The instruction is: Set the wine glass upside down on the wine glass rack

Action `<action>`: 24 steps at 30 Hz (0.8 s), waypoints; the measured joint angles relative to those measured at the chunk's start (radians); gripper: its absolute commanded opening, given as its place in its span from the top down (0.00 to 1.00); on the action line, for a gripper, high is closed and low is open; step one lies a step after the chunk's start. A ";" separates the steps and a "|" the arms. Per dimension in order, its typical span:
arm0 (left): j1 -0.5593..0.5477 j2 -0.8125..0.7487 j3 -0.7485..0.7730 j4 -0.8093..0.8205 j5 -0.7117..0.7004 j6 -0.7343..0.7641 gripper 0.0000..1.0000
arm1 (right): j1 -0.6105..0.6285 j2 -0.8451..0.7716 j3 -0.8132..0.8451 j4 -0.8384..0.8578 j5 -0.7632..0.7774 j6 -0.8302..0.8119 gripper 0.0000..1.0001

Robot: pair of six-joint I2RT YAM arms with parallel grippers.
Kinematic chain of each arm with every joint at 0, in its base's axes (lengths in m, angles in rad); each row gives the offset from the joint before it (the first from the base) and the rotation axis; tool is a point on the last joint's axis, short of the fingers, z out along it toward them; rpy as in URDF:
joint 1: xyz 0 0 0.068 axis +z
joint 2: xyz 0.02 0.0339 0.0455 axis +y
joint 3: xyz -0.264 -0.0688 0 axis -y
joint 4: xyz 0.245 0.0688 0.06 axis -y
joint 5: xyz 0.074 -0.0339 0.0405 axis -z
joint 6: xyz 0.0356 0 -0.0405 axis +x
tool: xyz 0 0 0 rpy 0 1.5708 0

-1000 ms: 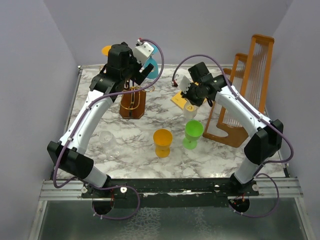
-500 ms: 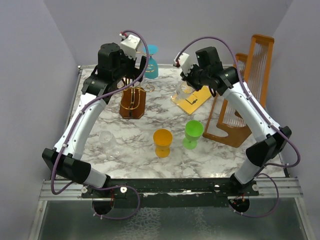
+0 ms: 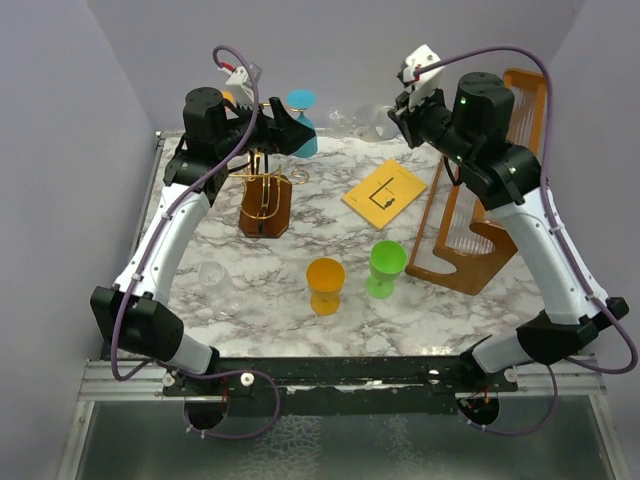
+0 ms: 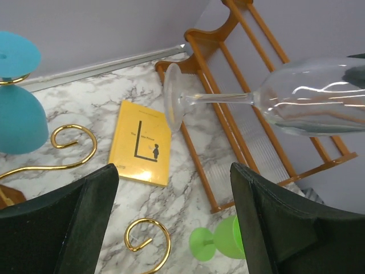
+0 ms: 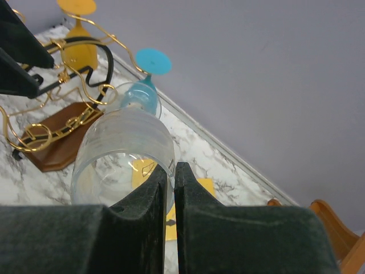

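My right gripper [image 3: 398, 116] is shut on the rim of a clear wine glass [image 3: 366, 120] and holds it high near the back wall. In the right wrist view the fingertips [image 5: 171, 171] pinch the glass wall [image 5: 122, 151]. The glass lies sideways in the air in the left wrist view, bowl [image 4: 319, 97] to the right and foot to the left. The wine glass rack [image 3: 264, 200], gold wire on a dark brown block, stands at the back left. A blue glass [image 3: 303, 128] hangs from it. My left gripper [image 3: 288, 132] is open beside the rack's arms [image 4: 74, 140], its jaws [image 4: 171, 228] holding nothing.
A yellow book [image 3: 390, 192] lies on the marble right of the rack. An orange cup [image 3: 325, 285] and a green cup [image 3: 385, 268] stand mid-table, and a clear glass [image 3: 215, 280] at the left. Tall orange-brown wooden frames [image 3: 490, 200] fill the right side. An orange glass [image 5: 80, 51] hangs on the rack.
My right arm lifted the clear glass from beside the yellow book, up and back toward the wall, tipping it sideways. My left gripper swung round to face right by the rack.
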 measured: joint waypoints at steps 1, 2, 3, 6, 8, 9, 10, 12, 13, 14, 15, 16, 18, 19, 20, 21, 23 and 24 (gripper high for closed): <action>0.009 0.006 -0.012 0.029 0.026 -0.031 0.19 | 0.000 -0.010 0.001 0.011 -0.005 0.011 0.99; 0.015 0.013 -0.021 0.055 0.048 -0.055 0.19 | 0.000 -0.021 0.002 0.021 -0.012 0.028 0.99; 0.020 0.023 -0.029 0.077 0.068 -0.077 0.19 | 0.000 -0.028 0.002 0.026 -0.021 0.041 0.99; 0.030 0.043 -0.048 0.130 0.111 -0.122 0.22 | 0.000 -0.048 0.009 0.032 -0.051 0.081 0.99; 0.030 0.049 -0.065 0.166 0.142 -0.148 0.25 | 0.000 -0.050 0.017 0.033 -0.076 0.102 0.99; 0.030 0.050 -0.074 0.187 0.160 -0.159 0.28 | 0.000 -0.050 0.022 0.033 -0.089 0.113 0.99; 0.030 0.051 -0.080 0.203 0.172 -0.169 0.33 | 0.000 -0.050 0.024 0.033 -0.097 0.119 0.99; 0.029 0.053 -0.090 0.240 0.203 -0.188 0.42 | 0.000 -0.050 0.027 0.032 -0.116 0.134 0.99; 0.029 0.053 -0.092 0.251 0.212 -0.195 0.46 | 0.000 -0.050 0.027 0.032 -0.126 0.140 0.99; 0.029 0.053 -0.095 0.266 0.225 -0.199 0.50 | 0.000 -0.050 0.027 0.032 -0.132 0.144 0.99; 0.029 0.053 -0.096 0.279 0.236 -0.204 0.53 | 0.000 -0.050 0.027 0.030 -0.138 0.148 0.99; 0.030 0.053 -0.097 0.288 0.243 -0.207 0.57 | 0.000 -0.050 0.027 0.030 -0.144 0.151 0.99; 0.029 0.053 -0.097 0.304 0.254 -0.211 0.62 | 0.000 -0.050 0.027 0.029 -0.152 0.155 0.99; 0.029 0.053 -0.097 0.310 0.259 -0.214 0.64 | 0.000 -0.050 0.027 0.029 -0.155 0.157 0.99; 0.029 0.053 -0.098 0.315 0.264 -0.214 0.66 | 0.000 -0.050 0.027 0.029 -0.159 0.158 0.99; 0.030 0.053 -0.098 0.318 0.266 -0.215 0.68 | 0.000 -0.050 0.027 0.029 -0.163 0.159 0.99; 0.029 0.053 -0.098 0.323 0.270 -0.215 0.75 | 0.000 -0.050 0.027 0.029 -0.171 0.161 0.99; 0.029 0.053 -0.098 0.325 0.272 -0.215 0.78 | 0.000 -0.050 0.027 0.029 -0.175 0.161 0.99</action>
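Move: My right hand holds the clear wine glass by its bowl, and my left gripper waits about 17 cm to its left, 3 cm ahead and 2 cm lower. From my left hand the glass's foot lies some 5 cm ahead, 5 cm to the right and 4 cm lower. The hanging blue glass is about 10 cm ahead of my left hand, 2 cm left and 5 cm lower; the rack's orange glass is 10 cm ahead, 15 cm left, similarly low. Keeping the bowl gripped, I bring the glass up about 4 cm, back nearly as far and 2 cm left with my right hand, easing off midway while rolling some 10 degrees so its foot end rises to my left fingers. My left hand dips slightly, comes back up, eases 2.5 cm right and turns clockwise, its fingers closing from wide to about a third open around the foot. ##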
